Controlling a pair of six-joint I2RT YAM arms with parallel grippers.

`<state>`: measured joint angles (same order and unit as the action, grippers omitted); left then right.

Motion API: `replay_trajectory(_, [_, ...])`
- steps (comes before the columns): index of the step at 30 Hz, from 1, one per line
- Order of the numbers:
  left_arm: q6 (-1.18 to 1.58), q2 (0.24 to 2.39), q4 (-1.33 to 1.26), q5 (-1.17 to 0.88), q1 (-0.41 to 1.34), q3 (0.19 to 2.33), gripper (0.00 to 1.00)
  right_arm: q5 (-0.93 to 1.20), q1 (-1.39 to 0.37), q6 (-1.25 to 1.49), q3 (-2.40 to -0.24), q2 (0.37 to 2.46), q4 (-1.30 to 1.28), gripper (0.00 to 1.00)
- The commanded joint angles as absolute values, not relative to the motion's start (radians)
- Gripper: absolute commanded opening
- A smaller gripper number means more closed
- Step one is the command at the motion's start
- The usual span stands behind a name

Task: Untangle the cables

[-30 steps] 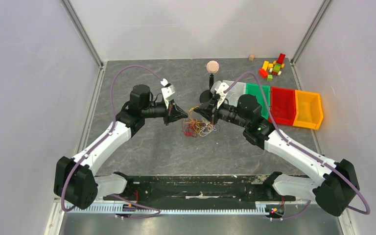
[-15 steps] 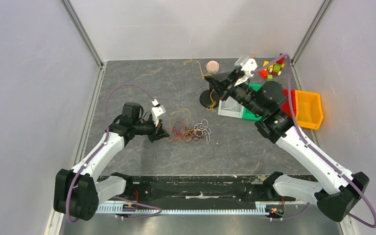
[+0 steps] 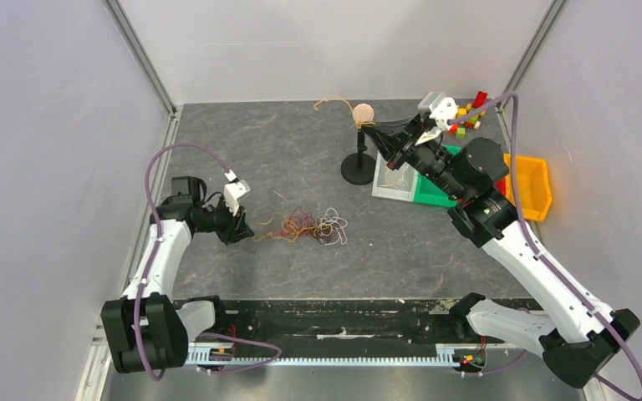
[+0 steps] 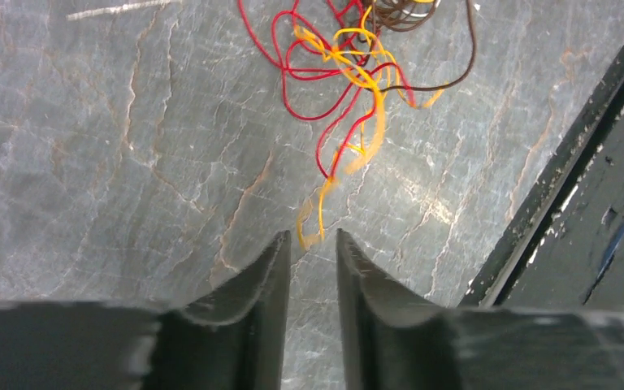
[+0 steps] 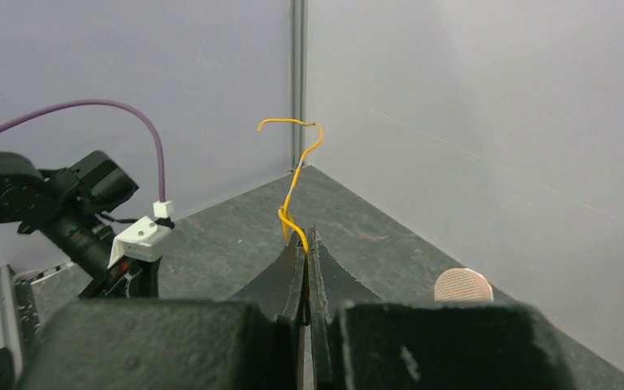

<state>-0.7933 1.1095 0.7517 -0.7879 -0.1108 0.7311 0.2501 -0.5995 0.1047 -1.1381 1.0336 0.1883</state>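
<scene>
The cables (image 3: 305, 225) lie as a loose tangle of red, orange, white and dark strands on the grey table; in the left wrist view their red loops (image 4: 309, 73) spread ahead of the jaws. My left gripper (image 3: 249, 231) sits low, just left of the tangle. Its jaws (image 4: 313, 238) stand a little apart with bare table between them, and a yellow strand end (image 4: 313, 227) lies right at the tips. My right gripper (image 3: 366, 125) is raised at the back, shut on one yellow cable (image 5: 292, 179) that curls up from its tips (image 5: 306, 237), clear of the tangle.
A small stand with a round pinkish head (image 3: 363, 111) rises on a black base (image 3: 357, 173) beside the right gripper. Green (image 3: 430, 190) and yellow (image 3: 528, 188) bins and loose coloured blocks (image 3: 466, 117) sit at the back right. A black rail (image 3: 343, 313) runs along the near edge.
The right gripper has risen and swung to the back right, pulling one yellow cable out of the tangle. The left gripper has drawn back leftwards, dragged the tangle along, and parted its jaws slightly.
</scene>
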Motion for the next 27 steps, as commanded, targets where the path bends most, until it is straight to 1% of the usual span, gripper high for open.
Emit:
replay_trajectory(1, [-0.878, 1.113, 0.879, -0.881, -0.116, 0.877, 0.55, 0.319, -0.598, 0.138, -1.23, 1.052, 0.114, 0.0])
replay_trajectory(2, [-0.848, 1.107, 0.878, -0.904, -0.117, 0.903, 0.65, 0.311, -0.598, 0.138, -1.242, 1.054, 0.09, 0.0])
replay_trajectory(4, [-0.807, 1.09, 0.867, -0.925, -0.113, 0.938, 0.7, 0.271, -0.592, 0.133, -1.266, 1.053, 0.014, 0.0])
replay_trajectory(8, [-0.792, 1.053, 0.839, -0.925, -0.102, 0.965, 0.74, 0.223, -0.542, 0.144, -1.274, 1.027, -0.115, 0.0])
replay_trajectory(11, [-0.742, 1.04, 0.79, -0.924, -0.098, 0.968, 0.76, 0.223, -0.44, 0.165, -1.305, 1.032, -0.237, 0.0])
replay_trajectory(14, [-0.712, 1.043, 0.764, -0.931, -0.094, 0.966, 0.77, 0.327, -0.248, 0.206, -1.342, 1.049, -0.306, 0.0])
replay_trajectory(18, [-0.668, 1.043, 0.718, -0.946, -0.091, 0.947, 0.78, 0.563, 0.109, 0.23, -1.449, 1.122, -0.401, 0.0])
replay_trajectory(22, [-0.653, 1.042, 0.697, -0.949, -0.086, 0.943, 0.78, 0.797, 0.407, 0.22, -1.586, 1.243, -0.484, 0.0])
replay_trajectory(25, [-0.649, 1.043, 0.695, -0.948, -0.086, 0.946, 0.78, 0.872, 0.561, 0.201, -1.685, 1.34, -0.505, 0.0])
replay_trajectory(27, [-0.645, 1.042, 0.695, -0.95, -0.086, 0.944, 0.78, 0.872, 0.611, 0.152, -1.729, 1.394, -0.52, 0.0])
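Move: The left hand has the loose yellow cable end right at its fingertips, about 2 cm below them. From there the red coil lies some 14 cm right and 6 cm ahead, the white coil about 23 cm right and 5 cm ahead, both about 7 cm lower. The right hand holds the freed yellow cable high up: the orange bin is roughly 50 cm right, 15 cm ahead and 40 cm down, the white bin 14 cm right and 22 cm ahead, equally low. Swing the right gripper about 30 cm to the right and 10 cm forward, speeding up after a slow start, towards the orange bin; stay high, turn some 35 degrees clockwise, tip the fingers down and keep the yellow cable pinched. Open the left gripper wide to leave the other yellow end free, and lift it nearly 10 cm straight off the table, edging slightly forward. ##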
